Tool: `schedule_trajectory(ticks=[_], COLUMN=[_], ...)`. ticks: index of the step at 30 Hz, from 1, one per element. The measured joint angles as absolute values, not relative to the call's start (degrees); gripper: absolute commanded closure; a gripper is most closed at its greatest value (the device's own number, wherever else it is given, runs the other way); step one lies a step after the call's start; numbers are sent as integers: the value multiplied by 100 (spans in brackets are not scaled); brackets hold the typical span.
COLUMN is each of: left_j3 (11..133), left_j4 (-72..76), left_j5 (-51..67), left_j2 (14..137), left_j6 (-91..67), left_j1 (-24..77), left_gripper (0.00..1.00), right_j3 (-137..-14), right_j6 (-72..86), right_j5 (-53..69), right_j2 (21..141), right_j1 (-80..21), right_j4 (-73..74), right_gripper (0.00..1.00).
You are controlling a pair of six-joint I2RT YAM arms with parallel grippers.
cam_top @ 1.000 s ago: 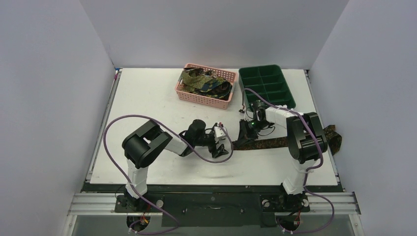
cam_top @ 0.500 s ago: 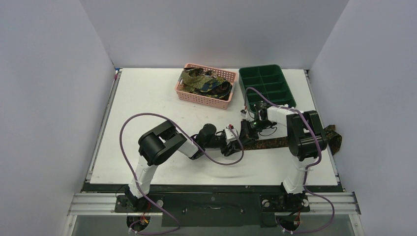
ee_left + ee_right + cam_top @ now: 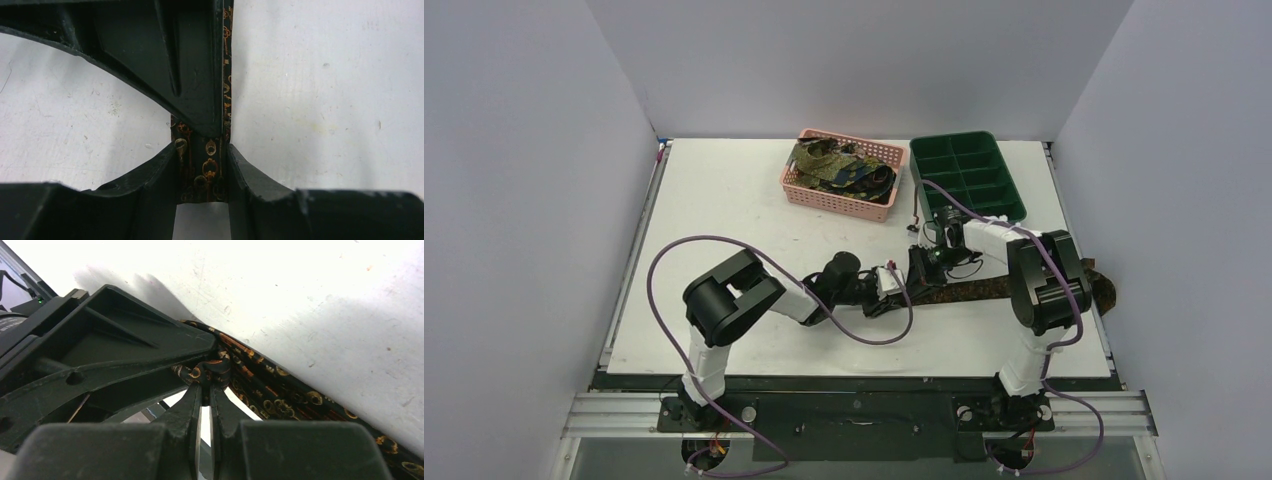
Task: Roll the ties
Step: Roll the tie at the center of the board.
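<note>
One dark tie with a gold and orange pattern (image 3: 984,290) lies across the table's right half, and its far end hangs over the right edge. My left gripper (image 3: 900,291) is at its narrow end. In the left wrist view the left gripper (image 3: 202,175) is shut on the tie end (image 3: 210,165), a finger against each edge. My right gripper (image 3: 921,273) is just beyond it. In the right wrist view the right gripper (image 3: 205,387) is nearly closed, pinching a raised fold of the tie (image 3: 280,395). More ties (image 3: 839,165) are piled in the basket.
The pink mesh basket (image 3: 816,196) stands at the back centre. The dark green compartment tray (image 3: 969,180) is to its right, just behind my right arm. The two grippers are almost touching. White walls enclose the table on three sides.
My left gripper has moved right to the tie's narrow end and closed around it. My right gripper has stayed on the tie, shifting only slightly.
</note>
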State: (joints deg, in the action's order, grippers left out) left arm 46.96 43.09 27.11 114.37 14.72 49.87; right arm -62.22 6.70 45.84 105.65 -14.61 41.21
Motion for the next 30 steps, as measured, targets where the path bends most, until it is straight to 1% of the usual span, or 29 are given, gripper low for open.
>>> schedule_trajectory(ticks=[2,4,6,9,15,20,23,27,29,30], left_j3=[4698,4718,4740,4681,4298,4185,4270,4451,4528,4554], left_j4=[4202,4143,4095,4073,4521,5015,5433,6121,6490,6630], left_j5=[2722,2733,2751,2864,3240,3387,3459,3481,3476,3472], left_j2=[11397,11389,11384,11332,11275,11408,11664,12092,12302,12383], left_j6=[1553,1581,1599,1566,1326,1190,1076,915,845,810], left_j1=[4987,4987,4976,4847,4368,4383,4475,4619,4692,4720], left_gripper=[68,63,57,43,34,27,25,27,34,40], right_j3=[-6198,-6198,-6200,-6228,-6294,-6377,-6425,-6510,-6554,-6567], right_j6=[674,687,687,690,690,692,692,687,683,679], right_j5=[4525,4471,4307,4053,3785,3579,3479,3452,3454,3459], right_j2=[10565,10578,10602,10663,10661,10661,10667,10737,10774,10790], right_j1=[-1463,-1476,-1505,-1485,-1479,-1597,-1651,-1664,-1664,-1664], right_j4=[4115,4097,4082,4130,4254,4333,4383,4477,4528,4543], right_gripper=[100,100,100,100,100,100,100,100,100,100])
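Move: The tie's rolled end sits right between the left hand's fingertips, about 2 cm to the left of the right hand and 3 cm below it; the unrolled strip runs off to the right, its bunched tail some 38 cm right of the right hand and 3 cm farther out. From the left hand, the green tray stands about 28 cm ahead and 15 cm right, the pink basket 28 cm ahead and 13 cm left. The tie's roll is let go by the left fingers, which spread wide as that hand draws off about 3.5 cm to the left and slightly forward, then comes back right over the same stretch and a little more, its fingers levelling, to straddle the roll. Meanwhile the right hand's shut fingertips sink about 2 cm and shift slightly right, tipping steeper, against the tie just right of the roll. ##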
